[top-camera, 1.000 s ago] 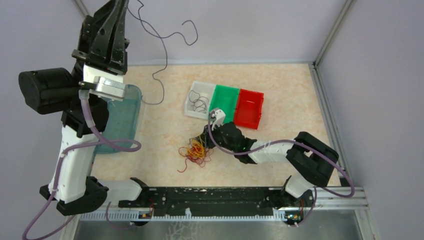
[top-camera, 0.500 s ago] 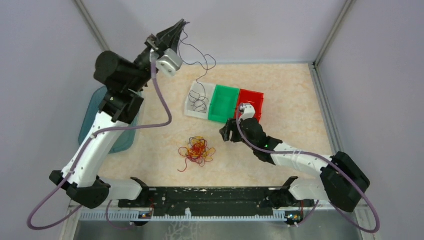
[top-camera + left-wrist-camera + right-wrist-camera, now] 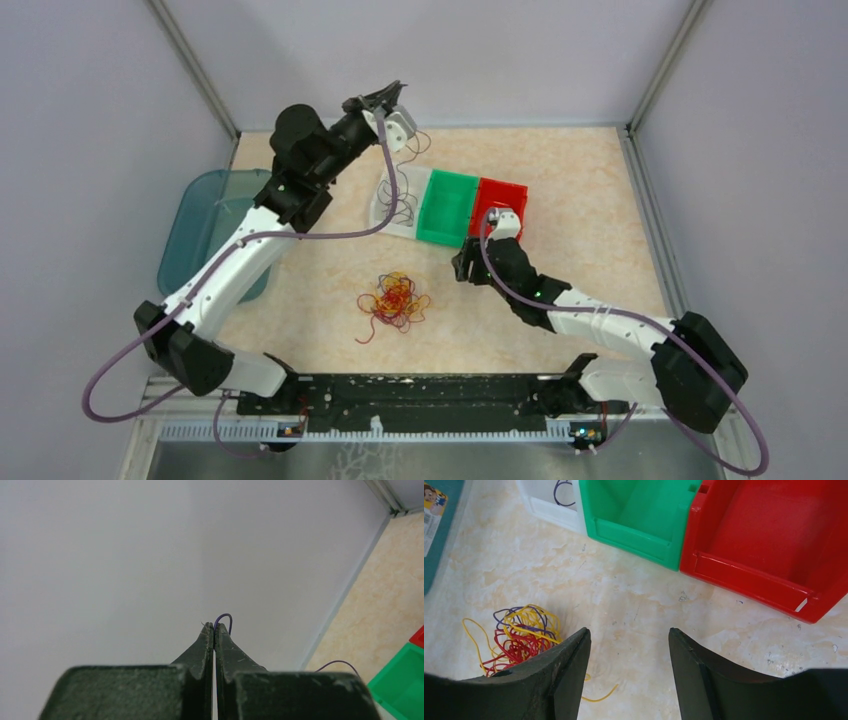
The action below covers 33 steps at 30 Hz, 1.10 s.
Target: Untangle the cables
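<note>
A tangle of red, yellow and dark cables (image 3: 395, 300) lies on the table; the right wrist view shows it at the lower left (image 3: 521, 635). My left gripper (image 3: 385, 97) is raised over the white bin (image 3: 376, 205), shut on a thin dark purple cable (image 3: 226, 616) that loops out of its tips (image 3: 215, 626). That strand (image 3: 408, 150) hangs down into the white bin, where more dark cable lies. My right gripper (image 3: 460, 264) hovers low between the tangle and the bins, open with nothing between its fingers (image 3: 629, 632).
A green bin (image 3: 450, 205) and a red bin (image 3: 505, 195) sit in a row right of the white one; both look empty in the right wrist view (image 3: 634, 510) (image 3: 774, 530). A teal container (image 3: 205, 225) stands at the left edge. Walls enclose the table.
My left arm swung from the far left to above the white bin, lowering the dark cable into it. My right gripper opened and drew back from the tangle toward the bins.
</note>
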Motion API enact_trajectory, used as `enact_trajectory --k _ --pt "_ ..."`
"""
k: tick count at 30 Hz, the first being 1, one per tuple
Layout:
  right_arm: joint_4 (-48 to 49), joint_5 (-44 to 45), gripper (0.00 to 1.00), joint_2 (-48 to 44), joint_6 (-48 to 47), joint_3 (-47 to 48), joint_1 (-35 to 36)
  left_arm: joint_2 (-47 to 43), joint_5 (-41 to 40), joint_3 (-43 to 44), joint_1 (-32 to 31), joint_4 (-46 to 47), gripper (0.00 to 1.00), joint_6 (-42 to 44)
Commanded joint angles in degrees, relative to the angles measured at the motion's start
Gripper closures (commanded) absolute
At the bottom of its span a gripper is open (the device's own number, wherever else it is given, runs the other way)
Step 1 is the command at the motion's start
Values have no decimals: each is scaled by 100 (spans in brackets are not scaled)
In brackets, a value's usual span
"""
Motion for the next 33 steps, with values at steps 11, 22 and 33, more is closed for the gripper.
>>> enact_trajectory --k 11,22,33 --pt "255 371 41 -685 72 1 6 921 -471 -693 302 719 100 581" --pt "340 428 41 -862 31 -46 6 1366 -714 -907 447 1209 100 1225" --pt "327 423 41 -725 88 65 11 1461 -405 -1008 438 205 100 1221"
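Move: The left hand, holding the dark cable, has the white tray about 12 cm ahead, level sideways and 46 cm below. From this hand the green tray lies about 11 cm ahead and 10 cm right; the tangle of red and yellow cables is some 13 cm back, 1 cm left. From the right hand the white tray is roughly 23 cm ahead, 13 cm left and 8 cm below. Left hand lowers the pinched cable 16 cm and 10 cm forward towards the white tray; open right hand rises 4 cm. ##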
